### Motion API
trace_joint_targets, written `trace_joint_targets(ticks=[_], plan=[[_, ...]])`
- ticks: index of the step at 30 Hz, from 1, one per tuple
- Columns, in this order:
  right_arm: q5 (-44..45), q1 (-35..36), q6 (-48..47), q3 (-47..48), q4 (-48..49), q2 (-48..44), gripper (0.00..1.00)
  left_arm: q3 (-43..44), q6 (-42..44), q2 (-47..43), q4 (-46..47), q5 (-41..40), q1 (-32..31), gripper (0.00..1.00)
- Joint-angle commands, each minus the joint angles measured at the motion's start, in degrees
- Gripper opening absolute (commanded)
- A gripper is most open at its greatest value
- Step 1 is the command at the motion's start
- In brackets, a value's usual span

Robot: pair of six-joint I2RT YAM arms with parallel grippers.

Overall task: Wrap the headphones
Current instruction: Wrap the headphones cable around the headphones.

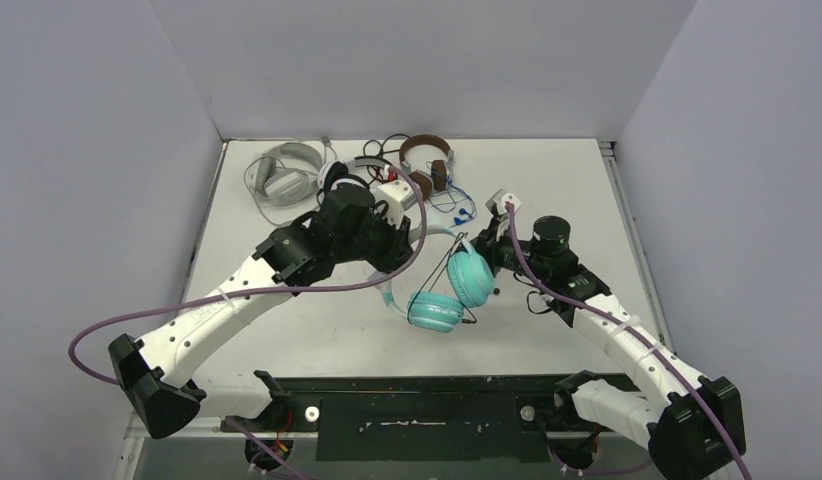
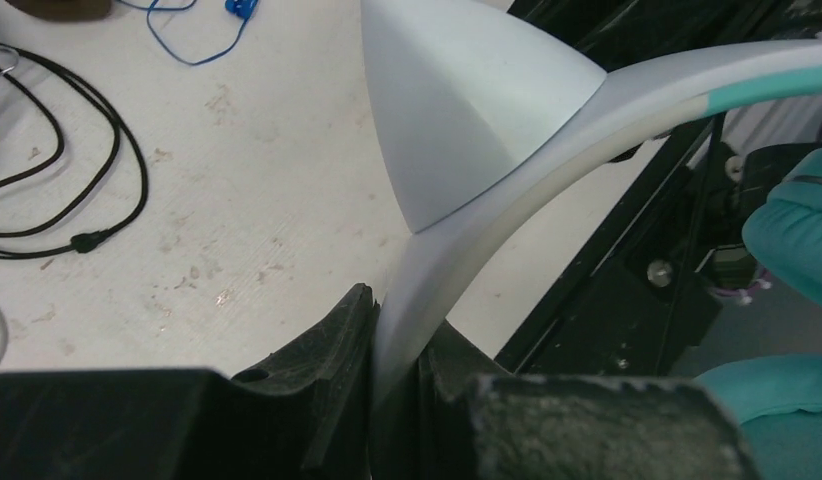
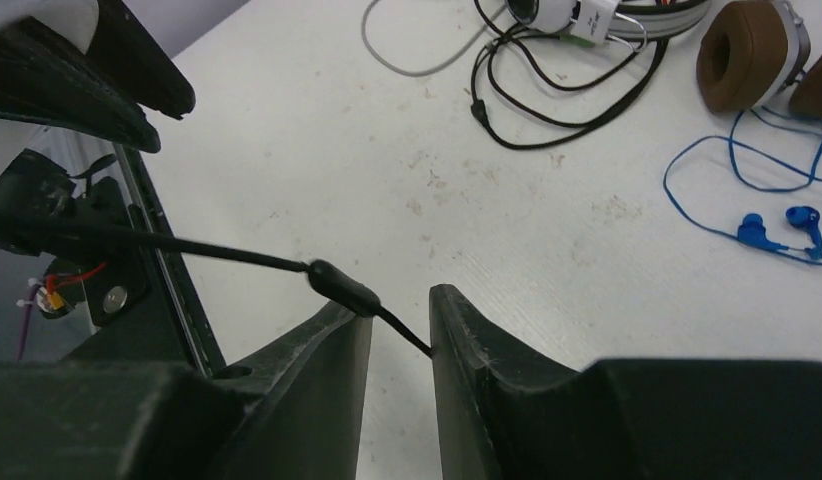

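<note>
The light teal headphones (image 1: 435, 310) hang above the table's middle, one ear cup (image 1: 470, 280) higher than the other. My left gripper (image 1: 402, 245) is shut on their white band (image 2: 507, 190), which runs up from between the jaws (image 2: 397, 330) to the teal cup (image 2: 797, 240). My right gripper (image 1: 492, 255) is just right of the cups. Its jaws (image 3: 402, 310) stand apart, open. A thin black cable (image 3: 237, 257) with a bead (image 3: 342, 285) lies over the left fingertip and crosses the gap to the right finger.
At the back lie brown headphones (image 1: 427, 160) beside blue wired earbuds, a black-and-white pair (image 1: 362, 175) with a looped black cable (image 2: 117, 150), and a pale grey pair (image 1: 282, 175). A small white box (image 1: 504, 203) is fixed to my right wrist.
</note>
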Motion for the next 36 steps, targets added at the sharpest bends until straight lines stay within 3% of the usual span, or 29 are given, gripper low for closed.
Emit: trace_joint_targets(ticks=[1,15,26,36], plan=[[-5.14,-0.55,4.75,-2.87,14.88,-2.56,0.30,8.25,-9.97,-1.12,5.90,5.30,0.36,0.00],[-5.60,-0.59,9.24,-11.50,33.37,-3.45,0.34,20.21,-19.08,3.28,1.86,6.15,1.63,0.00],[-3.58,-0.57,6.89,-15.39,41.01,-0.77,0.79,26.45,-22.76,5.91,0.18,7.96,3.24,0.00],[4.59,-0.59,3.73,-15.98,41.26,0.43,0.80,31.16,-23.56,7.49,-0.58,7.73,3.22,0.00]])
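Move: The left hand already holds the teal headphones by the headband; their cups lie about 11 cm to its right, 8 cm back and some 4 cm lower. The right hand has the black cable loosely at its slightly parted fingers, the slider about 2 cm back and 2 cm left. From this hand the cups are roughly 10 cm back and 5 cm left, about level, and the blue earphones 27 cm ahead, straight out, some 20 cm below. Keeping its grip on the headband, the left hand lifts the headphones about 14 cm, fast at first and then more slowly, drifting a little right as it rolls some 20 degrees, its left side dropping. The right hand stays near its place, rising a centimetre or two and easing back as its wrist turns, then spreads its fingers wide to let the cable go and reaches about 2.5 cm forward and slightly down around the hanging tail. ##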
